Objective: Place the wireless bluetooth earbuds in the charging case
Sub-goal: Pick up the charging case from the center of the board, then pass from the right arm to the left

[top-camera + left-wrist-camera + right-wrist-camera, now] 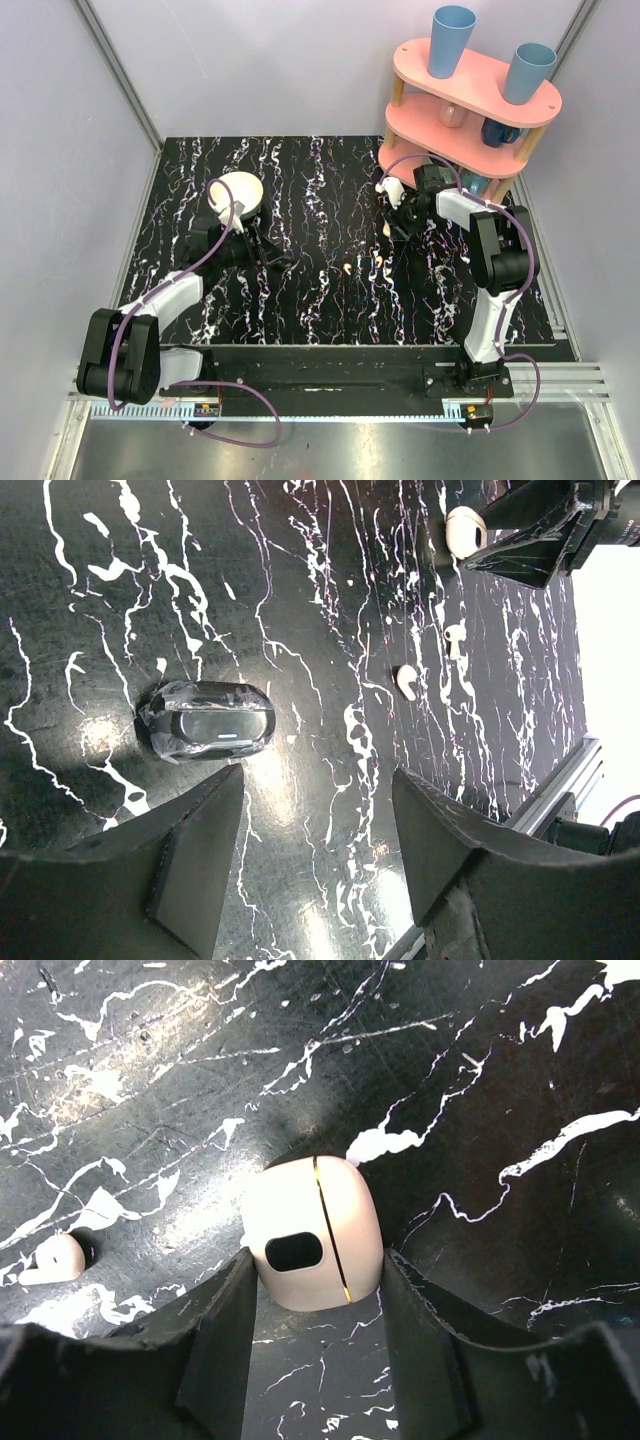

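The charging case, a cream rounded box with a dark oval window and a thin gold seam, stands on the black marbled table. My right gripper has its two fingertips pressed against the case's sides. From above, the case shows at the tip of the right gripper. One of the wireless bluetooth earbuds lies just left of the case. Two earbuds lie on the table between the arms, both visible from above. My left gripper is open and holds nothing.
A dark glossy oval object wrapped in clear film lies just ahead of the left fingers. A round cream bowl sits at the back left. A pink three-tier rack with blue cups stands at the back right, close behind the right arm.
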{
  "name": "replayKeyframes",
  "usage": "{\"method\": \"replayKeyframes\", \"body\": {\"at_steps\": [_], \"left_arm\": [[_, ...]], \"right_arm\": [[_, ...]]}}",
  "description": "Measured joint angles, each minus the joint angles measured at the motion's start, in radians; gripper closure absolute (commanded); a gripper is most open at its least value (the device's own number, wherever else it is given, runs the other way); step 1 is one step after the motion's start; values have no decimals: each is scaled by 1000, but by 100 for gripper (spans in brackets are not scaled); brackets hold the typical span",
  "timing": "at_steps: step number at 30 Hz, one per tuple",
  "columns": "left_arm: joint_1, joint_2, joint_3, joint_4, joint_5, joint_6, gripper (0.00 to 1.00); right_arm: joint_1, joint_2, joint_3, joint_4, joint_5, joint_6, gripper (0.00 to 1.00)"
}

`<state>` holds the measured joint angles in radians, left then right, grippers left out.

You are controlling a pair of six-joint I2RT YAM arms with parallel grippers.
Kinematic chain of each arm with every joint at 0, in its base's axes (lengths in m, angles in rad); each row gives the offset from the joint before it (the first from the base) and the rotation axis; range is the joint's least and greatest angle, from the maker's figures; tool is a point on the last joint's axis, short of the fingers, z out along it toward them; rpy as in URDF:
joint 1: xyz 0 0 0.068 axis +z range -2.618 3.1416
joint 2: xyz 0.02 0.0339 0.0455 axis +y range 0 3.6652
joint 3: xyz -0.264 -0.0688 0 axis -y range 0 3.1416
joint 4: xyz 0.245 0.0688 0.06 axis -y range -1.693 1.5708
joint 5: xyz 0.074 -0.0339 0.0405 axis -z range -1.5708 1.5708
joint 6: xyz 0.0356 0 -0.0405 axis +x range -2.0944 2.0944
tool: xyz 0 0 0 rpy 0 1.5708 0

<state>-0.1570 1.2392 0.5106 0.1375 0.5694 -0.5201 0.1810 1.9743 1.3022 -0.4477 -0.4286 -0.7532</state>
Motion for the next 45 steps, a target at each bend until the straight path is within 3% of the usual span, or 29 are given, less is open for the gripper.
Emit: {"method": "replayKeyframes", "body": {"at_steps": [3,8,14,22,26,35,45], "left_arm": [[0,0,0,22,20,-4,34],[0,0,0,76,79,-32,34],[0,-8,32,99,156,-64,32],[-30,-42,124,163,243,-140,31],[-98,-45,145,289,244,-223,30],[-198,-28,145,550,214,-376,30],[-260,-1,145,605,167,-389,34]], "right_arm": [[0,0,0,0,-3,6,77],[3,-18,-15,19,-25,58,86],[64,-223,-114,72,-25,103,88],[364,-549,-145,146,33,109,88],[491,-657,-188,175,102,115,89],[595,-718,-220,199,220,142,89],[611,-729,-226,245,256,173,89]]}}
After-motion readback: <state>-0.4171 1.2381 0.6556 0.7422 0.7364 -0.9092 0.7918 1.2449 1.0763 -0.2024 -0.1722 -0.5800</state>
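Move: The charging case already sits between the right hand's fingers, on the board. From that hand, the left gripper's open fingers are about 13 cm back, 32 cm to the left and 7 cm higher; one earbud lies 9 cm back and 2 cm left, the other 11 cm back and 11 cm left. From the left hand, the case is some 13 cm ahead, 32 cm right and 7 cm lower; the black box is 5 cm ahead, 4 cm right, and the white bowl 20 cm ahead, 8 cm left, both lower. The right hand keeps its pinch on the charging case, with gripper effort rising, and lifts it about 24 cm off the board while swinging it left and back towards the left gripper, its down-pointing fingers tipping up some 40 degrees. The left hand climbs away from the black box and goes about 11 cm right to meet it, turning its fingers up to near level and pointing mostly right, still open just short of the case. ##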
